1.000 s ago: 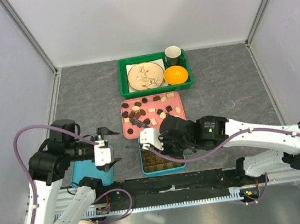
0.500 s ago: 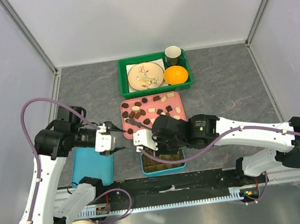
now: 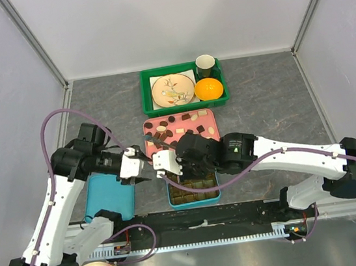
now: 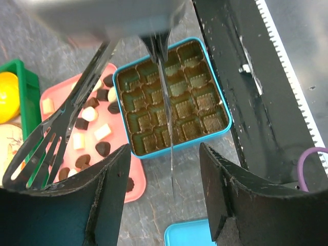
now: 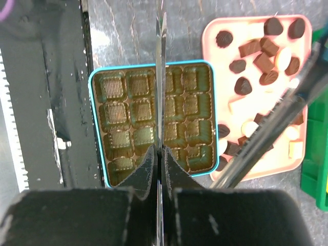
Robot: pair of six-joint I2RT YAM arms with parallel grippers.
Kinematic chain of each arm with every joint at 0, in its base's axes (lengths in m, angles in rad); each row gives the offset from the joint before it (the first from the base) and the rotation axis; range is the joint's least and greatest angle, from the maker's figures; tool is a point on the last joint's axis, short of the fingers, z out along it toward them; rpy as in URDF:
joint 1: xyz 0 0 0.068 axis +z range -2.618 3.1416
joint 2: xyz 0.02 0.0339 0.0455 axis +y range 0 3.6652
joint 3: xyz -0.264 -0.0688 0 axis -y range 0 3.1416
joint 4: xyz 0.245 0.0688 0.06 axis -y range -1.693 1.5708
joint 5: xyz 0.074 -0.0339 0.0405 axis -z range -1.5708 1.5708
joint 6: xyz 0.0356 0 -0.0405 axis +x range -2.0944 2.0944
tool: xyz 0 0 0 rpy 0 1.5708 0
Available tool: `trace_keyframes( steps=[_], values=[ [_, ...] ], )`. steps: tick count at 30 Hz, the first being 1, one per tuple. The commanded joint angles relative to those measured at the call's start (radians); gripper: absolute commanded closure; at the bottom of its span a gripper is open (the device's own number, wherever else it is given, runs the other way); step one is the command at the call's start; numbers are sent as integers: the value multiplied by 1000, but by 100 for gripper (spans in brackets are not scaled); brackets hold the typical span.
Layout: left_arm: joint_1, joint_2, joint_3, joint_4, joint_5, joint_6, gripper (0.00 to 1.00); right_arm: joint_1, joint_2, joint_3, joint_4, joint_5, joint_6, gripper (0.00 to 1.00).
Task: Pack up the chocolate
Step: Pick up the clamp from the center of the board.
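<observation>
The chocolate (image 3: 181, 129) lies as many small brown and cream pieces on a pink tray (image 3: 212, 112). A blue tin (image 3: 195, 202) with bare gold cups sits in front of the tray. My right gripper (image 3: 162, 163) hovers over the tin's left edge, shut on a thin flat strip (image 5: 160, 61) seen edge-on. My left gripper (image 3: 144, 168) faces it from the left and is open. In the left wrist view the strip (image 4: 168, 154) hangs between the left gripper's (image 4: 164, 148) fingers without touching them. The right wrist view shows the right gripper (image 5: 160, 148), the tin (image 5: 128, 67) and the chocolate (image 5: 264, 61).
Black slotted tongs (image 4: 51, 133) are held up by my right gripper over the tray's near-left part. The tin's blue lid (image 3: 104, 198) rests on the table to the left. A green basket (image 3: 187, 104) at the back holds a plate, an orange-yellow bowl and a cup. A black rail (image 3: 241, 211) runs along the near edge.
My left arm has swung right toward the right gripper and its jaws have narrowed. The right gripper has shifted left and slightly away with the strip.
</observation>
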Motion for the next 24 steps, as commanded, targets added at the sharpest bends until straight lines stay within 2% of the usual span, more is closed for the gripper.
trace_keyframes(
  steps=[1, 3, 8, 12, 18, 22, 24],
  values=[
    [-4, 32, 17, -200, -18, 24, 37, 3, 23, 72, 1, 16, -12, 100],
    [-3, 51, 29, -198, -4, 18, 38, 3, 29, 78, 1, 16, -10, 100],
    [-6, 94, 49, -198, 20, -17, 52, 3, 41, 84, 1, 13, -1, 100],
    [-17, 82, 40, -198, 34, -9, 53, 5, 47, 90, 1, 21, 2, 100],
    [-49, 67, 17, -198, 22, -45, 62, 5, 50, 90, 1, 20, 8, 100],
    [-61, 94, 20, -198, 10, -87, 76, 3, 50, 95, 4, 15, 15, 100],
    [-66, 134, 40, -198, 1, -146, 80, 5, 49, 96, 4, 15, 18, 100]
  ],
)
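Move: The clamp's near leg, held out by my right hand, runs between my left hand's open fingers; the spot I want lies about 1 cm to the right and 2 cm below, level forward. That spot is some 7 cm left of my right hand. From my left hand, the box sits about 11 cm right, the chocolate tray 10 cm right and 14 cm ahead, the blue tray 14 cm left, 1 cm back, all roughly 24 cm below. I close my left fingers around the clamp's near leg, from about two-thirds open to under a quarter, while that hand sinks about 1 cm, eases slightly forward and back again, and edges 1 cm right towards my right hand. My right hand keeps its shut grip and holds the clamp out, shifting barely 1 cm left. Whether my left pads touch the leg yet can't be seen. ##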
